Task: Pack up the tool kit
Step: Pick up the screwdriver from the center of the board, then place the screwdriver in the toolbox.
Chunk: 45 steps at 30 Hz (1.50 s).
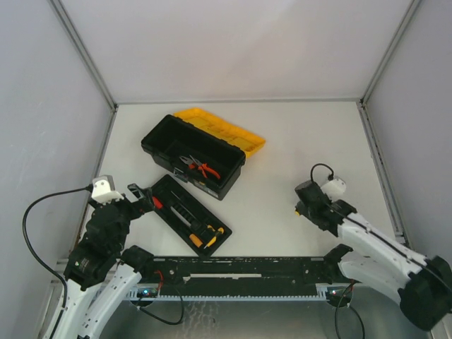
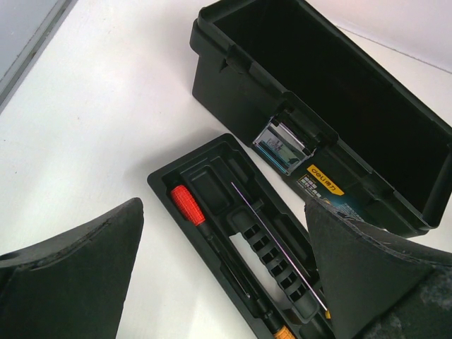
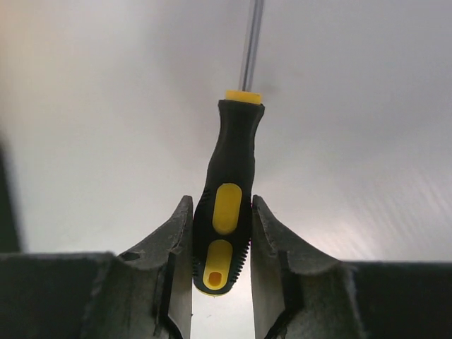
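The black toolbox (image 1: 192,155) stands open at the middle left, its yellow lid (image 1: 222,131) folded back and orange-handled pliers (image 1: 201,167) lying inside. Its black inner tray (image 1: 169,187) lies on the table in front of it and holds a red-handled screwdriver (image 2: 187,205) and yellow-handled tools (image 1: 208,236). My left gripper (image 1: 141,198) hovers open above the tray's (image 2: 212,176) left end. My right gripper (image 3: 221,205), at the table's right (image 1: 311,201), is shut on the handle of a black and yellow screwdriver (image 3: 233,148) whose shaft points away from it.
The toolbox's metal latch (image 2: 282,145) faces the tray. White enclosure walls ring the table, with a metal post (image 1: 106,99) at the back left corner. A black rail (image 1: 240,272) runs along the near edge between the arm bases.
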Tool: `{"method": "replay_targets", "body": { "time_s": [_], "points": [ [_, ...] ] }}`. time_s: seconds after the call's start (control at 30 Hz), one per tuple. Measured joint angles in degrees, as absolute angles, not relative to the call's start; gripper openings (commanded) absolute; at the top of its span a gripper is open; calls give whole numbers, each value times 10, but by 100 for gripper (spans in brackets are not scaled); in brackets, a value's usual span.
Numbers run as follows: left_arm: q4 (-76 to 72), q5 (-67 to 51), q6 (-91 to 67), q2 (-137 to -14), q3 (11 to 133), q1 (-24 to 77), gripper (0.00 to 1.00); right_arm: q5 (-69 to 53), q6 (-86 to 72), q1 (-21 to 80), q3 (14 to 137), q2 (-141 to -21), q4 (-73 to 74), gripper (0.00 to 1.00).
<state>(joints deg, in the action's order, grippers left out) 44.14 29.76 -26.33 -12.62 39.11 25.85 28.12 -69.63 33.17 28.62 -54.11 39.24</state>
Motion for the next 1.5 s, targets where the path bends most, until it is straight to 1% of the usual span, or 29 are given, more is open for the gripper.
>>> {"method": "replay_targets", "body": {
  "time_s": [0.07, 0.17, 0.23, 0.3, 0.37, 0.4, 0.43, 0.5, 0.63, 0.83, 0.9, 1.1, 1.4, 1.43, 1.47, 1.5],
  "points": [
    [441, 298, -263, -126, 391, 258, 100, 277, -645, 345, 291, -492, 364, 0],
    [441, 298, -263, -126, 391, 258, 100, 248, -531, 371, 307, -425, 280, 0],
    [441, 298, -263, -126, 391, 258, 100, 210, -463, 380, 325, -413, 228, 0],
    [441, 298, -263, -126, 391, 258, 100, 146, -391, 384, 360, -427, 190, 0],
    [441, 298, -263, -126, 391, 258, 100, 63, -319, 387, 432, -479, 189, 0],
    [441, 298, -263, -126, 391, 258, 100, 17, -278, 393, 487, -524, 194, 0],
    [441, 298, -263, -126, 391, 258, 100, -8, -248, 401, 529, -559, 194, 0],
    [441, 298, -263, -126, 391, 258, 100, -21, -190, 428, 602, -632, 200, 0],
    [441, 298, -263, -126, 391, 258, 100, -5, -111, 472, 689, -738, 243, 0],
    [441, 298, -263, -126, 391, 258, 100, 81, -29, 515, 824, -907, 320, 0],
    [442, 298, -263, -126, 391, 258, 100, 99, -6, 519, 849, -946, 329, 0],
    [442, 298, -263, -126, 391, 258, 100, 127, 67, 521, 906, -1020, 359, 0],
    [442, 298, -263, -126, 391, 258, 100, 95, 113, 517, 1004, -1110, 363, 0],
    [441, 298, -263, -126, 391, 258, 100, 90, 115, 515, 1018, -1123, 368, 2],
    [442, 298, -263, -126, 391, 258, 100, 83, 118, 514, 1040, -1142, 378, 7],
    [441, 298, -263, -126, 391, 258, 100, 77, 118, 512, 1058, -1158, 385, 15]
  ]
}}
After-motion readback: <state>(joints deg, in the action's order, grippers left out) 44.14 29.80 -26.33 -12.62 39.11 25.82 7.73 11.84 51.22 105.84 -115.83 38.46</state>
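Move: Level with the middle of the black toolbox's height, or just under it, the right hand already holds the screwdriver; the box's middle is about 38 cm to its left and 18 cm ahead. The pliers inside lie some 37 cm left and 15 cm ahead, the black tray 41 cm left and 2 cm back, the yellow lid 29 cm left and 29 cm ahead. From the idle left hand the toolbox lies about 18 cm ahead, 16 cm right and 16 cm below. Swinging left in a high arc, the right hand keeps its pinch on the screwdriver's handle and climbs about 22 cm while going towards the black toolbox. It then sinks about 11 cm, still heading left and forward, until it is over the box's right half; the wrist turns some 90 degrees counter-clockwise, pointing the shank left along the box. ##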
